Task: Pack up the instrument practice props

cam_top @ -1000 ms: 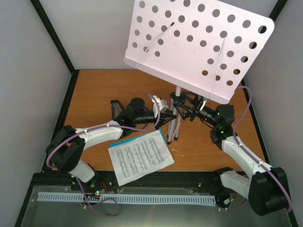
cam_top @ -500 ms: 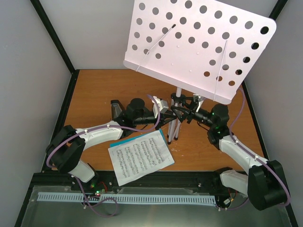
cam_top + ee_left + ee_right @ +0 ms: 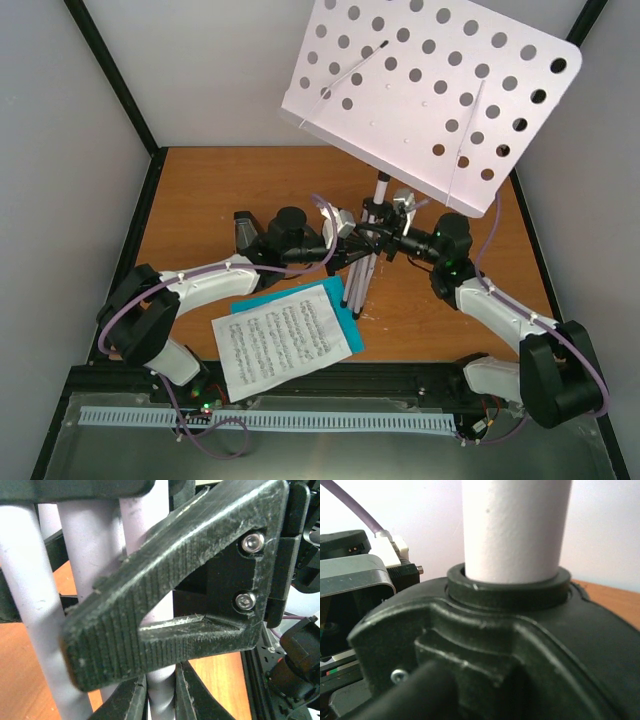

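The music stand's white perforated desk (image 3: 430, 90) tilts high at the back right, on its silver pole (image 3: 381, 190) over folded legs (image 3: 356, 285). My left gripper (image 3: 352, 248) is shut on one leg tube (image 3: 161, 695), which sits between its jaws. My right gripper (image 3: 383, 238) is at the stand's black hub (image 3: 507, 587), and its ribbed finger (image 3: 165, 605) lies across the tubes. The sheet music (image 3: 283, 340) lies on the teal folder (image 3: 346, 318) at the front. The black metronome (image 3: 244, 232) stands behind my left arm.
The orange table (image 3: 200, 200) is boxed in by grey walls with black frame posts (image 3: 120, 80). A black rail and a metal tray (image 3: 330, 440) run along the near edge. The stand's desk overhangs the right half of the table.
The stand's desk has swung right and upward. The legs shifted slightly left. The sheet music has slid left and nearer, uncovering more of the teal folder. My right arm has moved left, closer to the hub.
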Robot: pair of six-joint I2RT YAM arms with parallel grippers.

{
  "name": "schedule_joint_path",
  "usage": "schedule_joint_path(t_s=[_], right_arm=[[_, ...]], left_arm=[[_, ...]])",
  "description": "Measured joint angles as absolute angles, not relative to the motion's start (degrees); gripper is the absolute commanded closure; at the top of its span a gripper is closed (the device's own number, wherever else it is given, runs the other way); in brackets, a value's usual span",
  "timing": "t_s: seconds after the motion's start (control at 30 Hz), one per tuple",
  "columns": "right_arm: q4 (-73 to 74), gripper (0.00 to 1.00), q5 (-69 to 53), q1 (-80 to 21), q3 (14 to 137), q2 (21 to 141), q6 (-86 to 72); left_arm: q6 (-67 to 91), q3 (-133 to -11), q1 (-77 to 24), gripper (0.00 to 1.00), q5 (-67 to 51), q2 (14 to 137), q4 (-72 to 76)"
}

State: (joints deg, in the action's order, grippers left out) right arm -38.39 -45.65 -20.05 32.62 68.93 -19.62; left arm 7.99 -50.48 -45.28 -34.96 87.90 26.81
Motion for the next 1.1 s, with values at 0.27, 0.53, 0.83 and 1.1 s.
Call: schedule_joint_path(t_s=[0.27,0.53,0.83,1.1], right_arm=[[-24.3,0.84,-42.3,-20.0,36.4,63.0,-21.6],[-5.8,0.84,-35.9,-20.0,43.7,56.0,-24.5],[2.3,0.84,-35.0,-20.0,35.7,52.9,-38.2],[-1.8,0.85,-33.5,-20.3,25.5,56.5,-46.4]], left_arm=[[13.9,-55.5,-45.3,1.0,-39.2,88.0,21.1],[23.6,-61.4,-45.6,1.0,-44.5,88.6,19.6],[40.2,-57.8,-47.0,1.0,-48.1,91.0,16.1],[46.0,-54.8,-48.1,1.0,-47.5,96.6,14.3]])
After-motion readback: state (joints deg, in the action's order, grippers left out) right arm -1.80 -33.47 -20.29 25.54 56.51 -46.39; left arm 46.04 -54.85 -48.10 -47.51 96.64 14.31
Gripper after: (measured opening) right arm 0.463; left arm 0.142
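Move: Both hands already hold the music stand: the left pinches a folded leg, and the right grips the leg bundle just under the black hub, which sits about 3 cm above the right hand. From the left hand, the stand's desk is some 12 cm ahead, 9 cm right and 25 cm up. The sheet music lies about 18 cm back and 17 cm left, and the dark metronome about 8 cm ahead and 26 cm left, both on the table. Up together by about 5 cm, then down and somewhat back, both arms carry the music stand while tipping it some 50 degrees, top forward and feet back towards the bases. The right hand ends about 12 cm lower than it began and a little to the left, the left about 7 cm lower; both keep their hold, left on the leg, right around the bundle under the hub. ##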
